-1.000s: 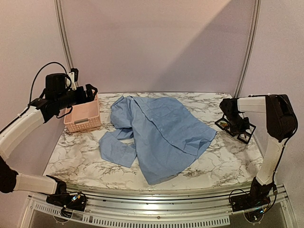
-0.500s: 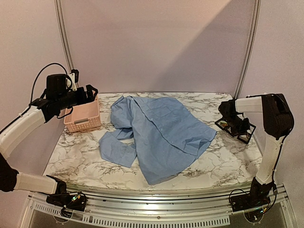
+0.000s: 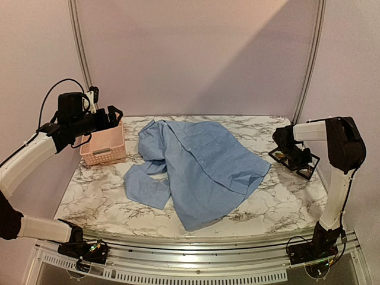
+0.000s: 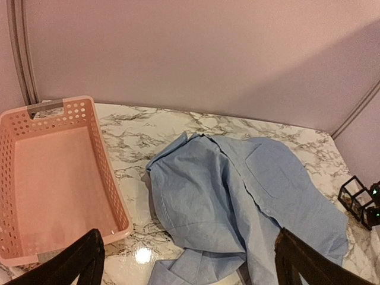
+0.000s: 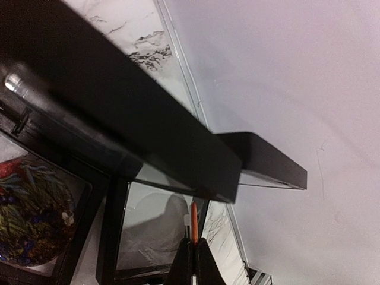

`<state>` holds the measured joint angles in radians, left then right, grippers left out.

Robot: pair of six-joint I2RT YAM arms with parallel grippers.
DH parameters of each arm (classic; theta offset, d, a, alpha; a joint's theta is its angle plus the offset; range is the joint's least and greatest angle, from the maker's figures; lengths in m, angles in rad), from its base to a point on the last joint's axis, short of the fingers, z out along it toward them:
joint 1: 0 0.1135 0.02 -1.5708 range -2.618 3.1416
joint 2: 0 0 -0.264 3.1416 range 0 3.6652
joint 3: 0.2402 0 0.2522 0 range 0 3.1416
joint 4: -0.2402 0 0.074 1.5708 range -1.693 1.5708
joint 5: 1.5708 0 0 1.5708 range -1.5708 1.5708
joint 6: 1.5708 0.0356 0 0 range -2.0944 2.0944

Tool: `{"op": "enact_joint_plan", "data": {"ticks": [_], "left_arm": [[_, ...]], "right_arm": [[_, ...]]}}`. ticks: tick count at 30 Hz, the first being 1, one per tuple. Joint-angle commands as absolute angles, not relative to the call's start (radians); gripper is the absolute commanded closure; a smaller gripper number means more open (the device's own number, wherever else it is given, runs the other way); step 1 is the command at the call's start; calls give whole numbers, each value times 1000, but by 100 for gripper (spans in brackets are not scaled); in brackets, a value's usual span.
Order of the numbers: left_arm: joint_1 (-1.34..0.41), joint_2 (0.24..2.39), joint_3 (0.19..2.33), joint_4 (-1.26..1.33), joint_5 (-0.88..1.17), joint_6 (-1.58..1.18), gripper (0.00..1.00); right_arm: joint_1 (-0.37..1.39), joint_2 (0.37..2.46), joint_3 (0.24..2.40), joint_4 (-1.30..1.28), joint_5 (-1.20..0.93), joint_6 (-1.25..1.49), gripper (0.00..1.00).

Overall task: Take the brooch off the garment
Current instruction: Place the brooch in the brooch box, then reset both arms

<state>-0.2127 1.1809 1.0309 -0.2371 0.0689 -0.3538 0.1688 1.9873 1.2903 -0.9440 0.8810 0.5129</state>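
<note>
The garment (image 3: 202,160), a light blue shirt, lies crumpled across the middle of the marble table and also shows in the left wrist view (image 4: 237,196). No brooch shows on its cloth. My left gripper (image 3: 113,114) hangs open and empty above the pink basket; in its wrist view (image 4: 187,249) the fingers stand wide apart. My right gripper (image 3: 295,155) is at the black-framed glass box (image 3: 304,166) on the right. In its wrist view (image 5: 194,243) the jaws are shut on a thin orange piece (image 5: 193,222), seen edge-on; I cannot tell whether it is the brooch.
A pink plastic basket (image 3: 102,145) stands empty at the back left (image 4: 113,196). The black box (image 5: 148,154) has glass panels and a colourful picture (image 5: 29,219) inside. The walls stand close behind and to the right.
My right wrist has shifted slightly left at the black box. The left arm and the shirt have not moved.
</note>
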Motion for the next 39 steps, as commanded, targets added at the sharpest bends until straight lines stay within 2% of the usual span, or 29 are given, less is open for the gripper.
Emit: {"op": "enact_joint_plan", "data": {"ticks": [1,5,10,14,25,32,39], "left_arm": [[-199,1198,1013,-221,82,-364,1],[-199,1206,1014,-221,89,-366,0],[-199,1208,1014,-222,92,-367,0],[-198,1207,1013,-222,90,-367,0],[-198,1190,1004,-216,68,-358,1],[-196,1182,1001,-212,51,-355,0],[-195,1174,996,-225,-21,-390,1]], "right_arm": [[162,2003,1304,-904,849,501,100],[163,2001,1307,-899,831,493,93],[163,1992,1311,-888,803,487,76],[163,1974,1312,-879,790,477,68],[163,1855,1278,-799,665,426,23],[162,1783,1281,-755,561,392,15],[163,1660,1240,-565,302,345,2]]}}
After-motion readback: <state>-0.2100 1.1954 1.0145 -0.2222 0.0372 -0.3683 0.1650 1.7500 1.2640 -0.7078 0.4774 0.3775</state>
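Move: The right hand, already shut on the brooch, is just above the near, right-hand end tray of the brooch box, whose middle is level ahead, about 1 cm to the right and 3 cm below. The middle tray lies some 4 cm ahead and 6 cm left, the far tray 8 cm ahead and 13 cm left; the end tray's upright lid stands 4 cm ahead, 3 cm right. From the left hand that end tray is roughly 90 cm right, 4 cm back and 26 cm down. The right hand sinks barely 1 cm over the end tray while easing left and forward, and its shut fingers begin to part and let go of the brooch. Then, still opening until nearly wide, it backs off faster, ending about 6 cm to the left, a bit less forward and some 4 cm higher than it began, away from the end tray towards the middle one, the wrist turning some 30 degrees so the fingers point more steeply down and further forward. ##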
